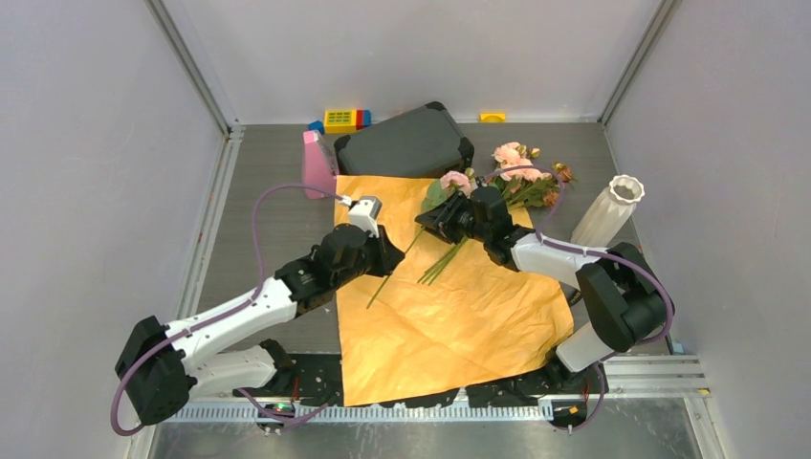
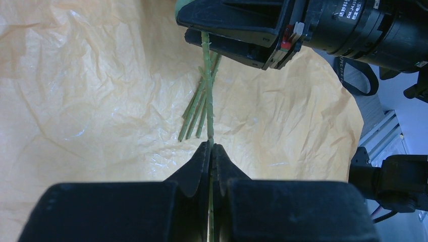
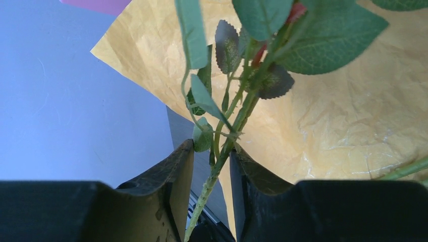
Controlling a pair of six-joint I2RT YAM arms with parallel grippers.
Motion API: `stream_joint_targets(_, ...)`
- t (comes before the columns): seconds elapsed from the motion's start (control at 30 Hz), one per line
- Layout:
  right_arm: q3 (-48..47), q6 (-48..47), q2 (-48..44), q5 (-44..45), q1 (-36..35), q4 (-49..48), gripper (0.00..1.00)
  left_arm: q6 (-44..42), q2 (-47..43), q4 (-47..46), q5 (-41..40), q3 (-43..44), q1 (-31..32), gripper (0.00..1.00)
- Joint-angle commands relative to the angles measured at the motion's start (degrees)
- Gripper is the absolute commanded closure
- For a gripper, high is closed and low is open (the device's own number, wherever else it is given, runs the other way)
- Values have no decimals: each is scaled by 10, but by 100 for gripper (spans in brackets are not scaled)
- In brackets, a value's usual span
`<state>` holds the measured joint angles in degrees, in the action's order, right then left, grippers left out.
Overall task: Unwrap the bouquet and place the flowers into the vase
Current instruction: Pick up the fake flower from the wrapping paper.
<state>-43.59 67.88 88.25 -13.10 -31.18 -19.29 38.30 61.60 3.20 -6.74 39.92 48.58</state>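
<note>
The bouquet lies unwrapped: its orange paper [image 1: 459, 316] is spread flat on the table. Most of the flowers [image 1: 524, 177] rest at the paper's far right corner, with their stems [image 1: 442, 263] on the sheet. The white vase [image 1: 609, 210] stands upright to the right of them. My left gripper [image 2: 211, 146] is shut on the lower part of one thin green stem [image 2: 207, 75]. Further up that stem, my right gripper [image 3: 212, 154] is open around it, just below the leaves [image 3: 323, 40]. The stem leans on one finger. Its pink rose [image 1: 455, 180] sits beyond the right gripper [image 1: 432, 222].
A black case [image 1: 402, 143] stands behind the paper, with a pink wedge-shaped object [image 1: 316, 163] at its left. Coloured bricks [image 1: 344, 120] and a yellow block [image 1: 493, 117] lie along the back wall. The lower ends of the other flowers' stems [image 2: 194, 118] lie on the paper, running out from under the right gripper.
</note>
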Motion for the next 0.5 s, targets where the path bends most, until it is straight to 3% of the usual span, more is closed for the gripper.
stream_joint_targets(0.0, -23, 10, -1, 10, -5, -40, 68, -15, -10, -29, 26, -5, -1, 100)
stream_joint_targets(0.3, -14, 12, -8, 13, -4, -55, 96, -16, 1, -44, 41, -4, -1, 100)
stream_joint_targets(0.47, -3, 12, -11, 14, -5, -72, 100, -13, 8, -42, 45, -3, -1, 100)
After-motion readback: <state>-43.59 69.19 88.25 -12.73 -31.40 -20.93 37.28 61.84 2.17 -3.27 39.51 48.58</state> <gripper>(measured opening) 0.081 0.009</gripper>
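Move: The flower's stem already runs between the right hand's half-open fingers, less than 1 cm off their midpoint; its pink blossom is roughly 9 cm ahead and 8 cm to the right. The stems of the other flowers lie about 4 cm back, 6 cm right and 10 cm below that hand. The left hand still pinches the same flower lower down; the right hand's grip spot on it is some 8 cm ahead, 3 cm right and 4 cm lower. The right hand pinches the flower stem below its leaves, closing from under half open to nearly shut while staying almost in place, with a rise of under 1 cm late on. The left hand eases back and slightly right about 1 cm, turning a few degrees clockwise; its nearly shut tips close fully as the stem comes out of their grip. ##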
